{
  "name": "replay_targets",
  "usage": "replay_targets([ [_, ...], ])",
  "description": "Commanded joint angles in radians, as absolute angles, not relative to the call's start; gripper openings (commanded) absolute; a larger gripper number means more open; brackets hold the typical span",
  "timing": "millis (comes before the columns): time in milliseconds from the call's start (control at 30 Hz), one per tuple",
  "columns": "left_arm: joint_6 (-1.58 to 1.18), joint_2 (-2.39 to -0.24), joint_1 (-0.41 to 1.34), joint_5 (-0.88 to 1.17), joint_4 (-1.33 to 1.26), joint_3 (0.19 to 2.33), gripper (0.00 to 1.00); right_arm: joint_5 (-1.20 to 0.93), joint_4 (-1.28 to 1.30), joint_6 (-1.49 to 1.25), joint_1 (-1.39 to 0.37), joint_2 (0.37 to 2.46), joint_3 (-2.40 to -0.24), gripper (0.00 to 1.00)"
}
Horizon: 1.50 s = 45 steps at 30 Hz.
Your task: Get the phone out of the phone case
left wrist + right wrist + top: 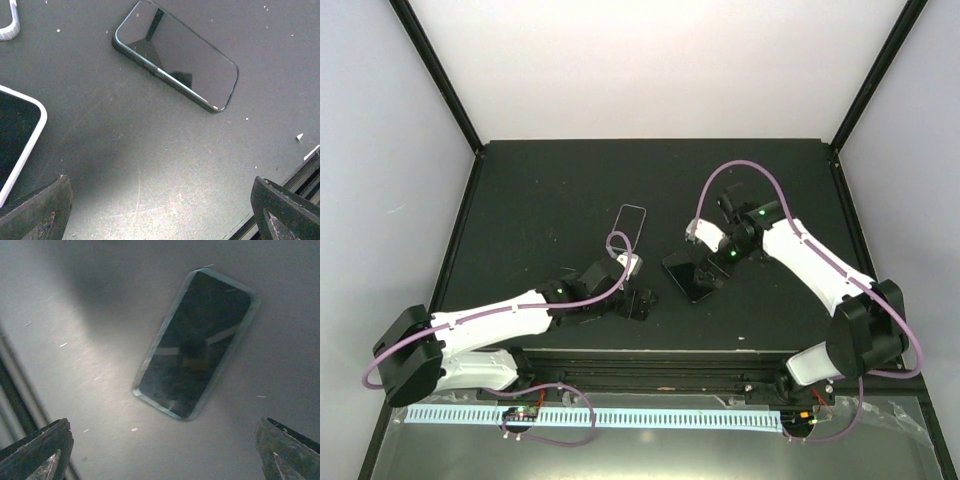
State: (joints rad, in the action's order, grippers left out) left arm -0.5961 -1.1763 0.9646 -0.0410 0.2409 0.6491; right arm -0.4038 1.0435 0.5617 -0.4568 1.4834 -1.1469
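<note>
The black phone [680,278] lies flat on the dark table, screen up and bare, with nothing touching it. It also shows in the left wrist view as the phone [175,55] and in the right wrist view as the phone [197,342]. The clear phone case [632,226] with a pale rim lies empty farther back and to the left. One corner of the case [28,145] shows at the left of the left wrist view. My left gripper [636,303] is open over bare table, to the left of the phone. My right gripper [710,268] is open just above the phone's right side, holding nothing.
The black table [540,200] is walled by a black frame with pale panels behind. Its front edge rail [650,355] runs between the two arm bases. Small white specks [134,429] dot the surface near the phone.
</note>
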Motion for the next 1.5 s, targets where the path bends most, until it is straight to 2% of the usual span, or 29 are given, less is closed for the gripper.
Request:
replay_targets([
  [0,-0.65,-1.197,0.967,-0.01,0.188,0.63,0.99,-0.101,0.847,0.315,-0.449,1.493,-1.171,1.0],
  [67,-0.654,-1.21,0.968,-0.008,0.195,0.632,0.99,-0.066,0.819,0.288,-0.449,1.531,-1.177,1.0],
  [333,-0.641,-1.201,0.967,0.062,0.219,0.64,0.99,-0.257,0.898,0.351,-0.461,1.738,-1.248,1.0],
  [767,-0.631,-1.097,0.963,0.006,0.276,0.618,0.99,-0.219,0.878,0.368,-0.578,1.965,-1.374,0.97],
  [1067,-0.61,-1.03,0.95,-0.097,0.343,0.617,0.99,-0.06,0.77,0.401,-0.711,1.889,-1.253,1.0],
  [1300,-0.614,-1.029,0.939,-0.089,0.32,0.595,0.99,-0.019,0.768,0.341,-0.722,1.872,-1.216,1.0],
  [1467,-0.612,-1.043,0.937,-0.078,0.311,0.592,0.99,0.14,0.753,0.317,-0.722,1.869,-1.174,1.0],
])
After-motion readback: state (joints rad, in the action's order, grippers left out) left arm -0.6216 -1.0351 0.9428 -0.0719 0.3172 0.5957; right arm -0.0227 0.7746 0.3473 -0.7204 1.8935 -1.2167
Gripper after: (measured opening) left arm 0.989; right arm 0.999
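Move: The phone in its case lies about 4 cm ahead of the right hand, 4 cm to its left and 12 cm below. From that phone, a silver-framed phone lies some 17 cm left and 13 cm farther out, and a purple-framed phone about 25 cm left and 2 cm nearer the base. From the left hand the cased phone is about 11 cm ahead, 14 cm right and 10 cm below. Swing the open right gripper forward about 6 cm over the cased phone, then drop it about 11 cm, moving left as it sinks and curling back slightly near the table. Tip the fingers upright by some 20 degrees so they straddle the phone's width, the rear finger against its near long edge. Keep the left gripper open; dip it, raise it, and move it slightly left. ##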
